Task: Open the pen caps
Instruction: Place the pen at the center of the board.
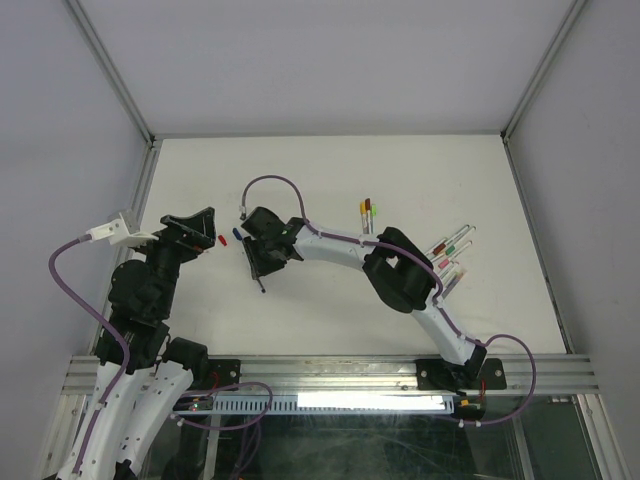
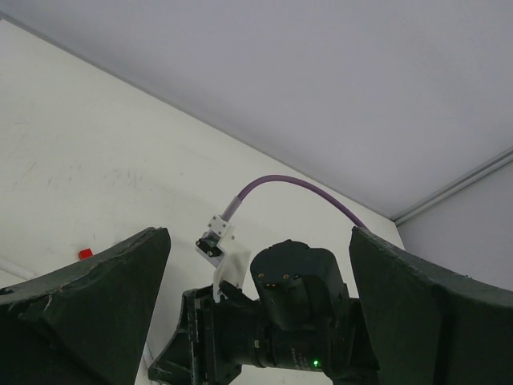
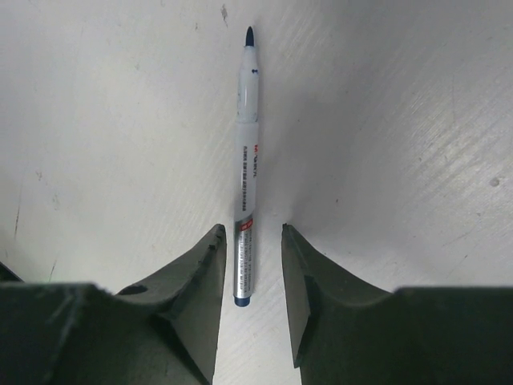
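Note:
A red pen cap [image 1: 218,240] and a blue pen cap [image 1: 237,232] lie loose on the white table between the two grippers. The red pen cap [image 2: 84,253] also shows in the left wrist view, beside the left finger. My left gripper [image 1: 200,232] [image 2: 256,237] stands wide open with nothing between its fingers. My right gripper [image 1: 262,262] [image 3: 253,233] is open just above the table. An uncapped white pen [image 3: 247,160] with a bare blue tip lies flat between its fingers, with a gap on each side.
Three capped pens [image 1: 367,212] lie at the back middle. A fanned group of several capped pens [image 1: 450,250] lies right of the right arm's elbow. White walls close the table [image 1: 320,170] in at the back and both sides.

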Motion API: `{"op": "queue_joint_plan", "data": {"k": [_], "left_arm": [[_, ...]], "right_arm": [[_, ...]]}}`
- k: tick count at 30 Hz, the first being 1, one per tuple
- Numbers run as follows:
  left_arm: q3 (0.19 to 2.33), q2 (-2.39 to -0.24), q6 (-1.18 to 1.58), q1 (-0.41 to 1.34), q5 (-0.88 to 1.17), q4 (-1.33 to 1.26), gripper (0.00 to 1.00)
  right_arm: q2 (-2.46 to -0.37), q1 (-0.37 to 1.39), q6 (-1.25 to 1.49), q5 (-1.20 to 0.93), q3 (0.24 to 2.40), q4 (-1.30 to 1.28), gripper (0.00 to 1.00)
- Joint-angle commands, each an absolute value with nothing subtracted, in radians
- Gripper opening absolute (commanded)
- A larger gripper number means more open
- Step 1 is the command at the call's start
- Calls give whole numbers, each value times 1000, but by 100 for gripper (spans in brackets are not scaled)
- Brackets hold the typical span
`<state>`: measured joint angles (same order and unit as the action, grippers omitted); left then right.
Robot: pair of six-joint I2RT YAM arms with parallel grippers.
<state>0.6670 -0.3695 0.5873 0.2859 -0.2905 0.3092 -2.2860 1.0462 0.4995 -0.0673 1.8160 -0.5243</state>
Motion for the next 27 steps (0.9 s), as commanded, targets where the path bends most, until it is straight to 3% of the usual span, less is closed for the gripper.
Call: {"op": "queue_joint_plan", "data": {"k": [1, 13, 18, 23, 27], "left_arm": [[673, -358, 580, 278, -306, 286, 98], [644, -347, 569, 278, -248, 254, 99], [590, -338, 606, 279, -177, 198, 99], [531, -371, 654, 278, -49, 102, 99], [474, -429, 718, 278, 70, -4, 99]], "right_arm": [[-2282, 1049, 471, -104, 1831, -533, 37], [-2139, 996, 306, -145, 1801, -512, 39], [-1976, 931, 78, -321, 1674, -491, 41], [-1759, 788, -158, -606, 1497, -493, 53], [-1631, 674, -244, -636, 1397, -476, 61]]}}
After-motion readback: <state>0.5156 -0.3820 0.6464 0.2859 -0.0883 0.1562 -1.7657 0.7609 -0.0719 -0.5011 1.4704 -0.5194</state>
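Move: The yellow-capped pen, leftmost of the three still-capped pens, lies about 28 cm to the right of my right hand and 14 cm ahead, roughly 2 cm lower; the brown-capped and green-capped pens stand about 1 and 2 cm to its right. The open blue pen lies free just under my right fingertips, its middle about 1 cm ahead and 1 cm left. From my left hand the yellow-capped pen is some 36 cm right, 15 cm ahead and 29 cm below. I lift my right hand clear of the open blue pen, then sweep up about 14 cm and right some 12 cm, towards the capped pens, turning the wrist about 30 degrees, mostly counter-clockwise, and opening the fingers wider. After that my left hand, open and empty, starts right and down, about 4 cm each way, swinging slightly clockwise. ##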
